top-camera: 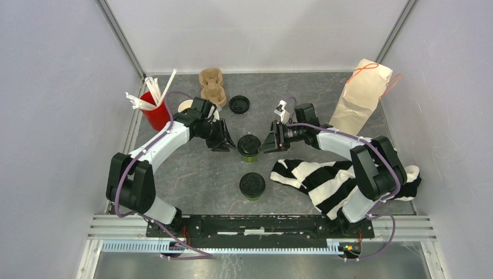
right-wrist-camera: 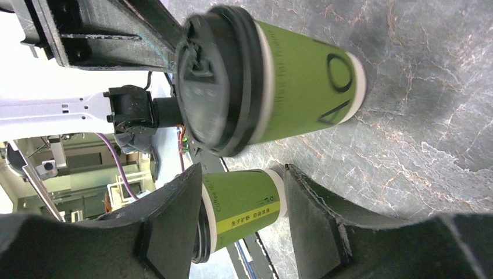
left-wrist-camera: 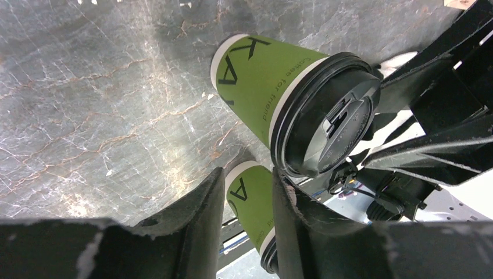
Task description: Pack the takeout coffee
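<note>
Two green takeout coffee cups with black lids stand upright mid-table, one [top-camera: 249,146] farther back and one [top-camera: 252,185] nearer the arm bases. My left gripper [top-camera: 225,144] hangs just left of the back cup, and my right gripper [top-camera: 269,144] just right of it. Both are open and hold nothing. In the left wrist view the back cup [left-wrist-camera: 261,87] lies beyond the fingertips of the gripper [left-wrist-camera: 247,174], and the near cup [left-wrist-camera: 253,197] shows through the gap. In the right wrist view it is the same: gripper [right-wrist-camera: 241,171], back cup [right-wrist-camera: 290,81], near cup [right-wrist-camera: 244,206].
A brown pulp carrier [top-camera: 212,86] and a loose black lid [top-camera: 239,104] lie at the back. A red cup with white straws [top-camera: 154,111] stands back left, a cream-rimmed cup [top-camera: 185,106] beside it. A paper bag [top-camera: 360,96] leans back right, and a striped cloth [top-camera: 325,177] lies front right.
</note>
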`<state>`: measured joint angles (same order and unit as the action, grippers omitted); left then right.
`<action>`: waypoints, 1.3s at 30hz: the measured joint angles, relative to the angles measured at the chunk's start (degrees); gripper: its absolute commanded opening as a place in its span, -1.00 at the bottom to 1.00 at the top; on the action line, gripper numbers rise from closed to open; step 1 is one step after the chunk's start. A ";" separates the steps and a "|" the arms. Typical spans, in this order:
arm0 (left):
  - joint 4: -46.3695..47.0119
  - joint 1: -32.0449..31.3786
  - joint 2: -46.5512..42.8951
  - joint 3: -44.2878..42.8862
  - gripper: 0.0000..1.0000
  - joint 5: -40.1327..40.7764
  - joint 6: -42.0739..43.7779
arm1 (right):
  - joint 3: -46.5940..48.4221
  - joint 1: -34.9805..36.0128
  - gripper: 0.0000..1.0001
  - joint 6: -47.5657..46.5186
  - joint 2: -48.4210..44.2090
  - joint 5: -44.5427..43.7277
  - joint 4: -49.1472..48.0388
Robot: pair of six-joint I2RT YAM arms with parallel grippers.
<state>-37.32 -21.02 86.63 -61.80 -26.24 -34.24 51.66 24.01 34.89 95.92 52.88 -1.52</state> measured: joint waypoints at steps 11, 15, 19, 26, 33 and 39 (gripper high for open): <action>-0.70 0.02 -5.73 -1.46 0.30 0.59 -0.09 | 2.86 0.02 0.38 -9.31 -9.53 -5.20 16.33; -1.60 0.02 -11.76 -1.53 0.51 0.48 -1.05 | 2.84 0.07 0.47 -16.26 -15.52 -11.34 25.94; -2.01 -0.02 -18.62 -1.53 0.64 0.13 -3.21 | 2.03 0.11 0.57 -22.21 -23.71 -18.34 34.18; -4.39 -0.13 -26.99 -2.80 0.73 2.03 -6.10 | 0.15 0.11 0.65 -28.20 -37.31 -27.98 44.30; -11.04 -0.24 -25.94 -13.68 0.79 13.27 -6.01 | 0.35 0.11 0.69 -27.65 -42.73 -29.49 47.19; -12.31 -0.22 -19.98 -18.67 0.77 22.47 -5.09 | 4.98 0.13 0.69 -26.95 -40.17 -29.46 47.65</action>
<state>-49.63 -21.23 66.65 -80.47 -3.77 -39.33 56.64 24.14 7.94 55.75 23.42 46.13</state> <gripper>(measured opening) 0.893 0.843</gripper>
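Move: The cup carrier lies about 27 cm ahead of the left hand, 6 cm left and 9 cm below; the loose black lid is roughly 22 cm ahead, 4 cm right and 11 cm below, the cup stack 14 cm ahead, 12 cm left. The newly lidded coffee cup is level with the right hand, 7 cm to its left and 5 cm below, with the first lidded cup 14 cm nearer the base; the striped cloth's middle lies 28 cm right, 10 cm back. Both hands back away from the newly lidded coffee cup: the left climbs about 19 cm beside it, drawing back slightly before swinging left and forward into line with the cup carrier, its fingers opening wide and tilting some 30 degrees to point more forward. The right pulls off about 12 cm to the right, back and up, over the near end of the striped cloth, opening its fingers further as they tip more downward. ##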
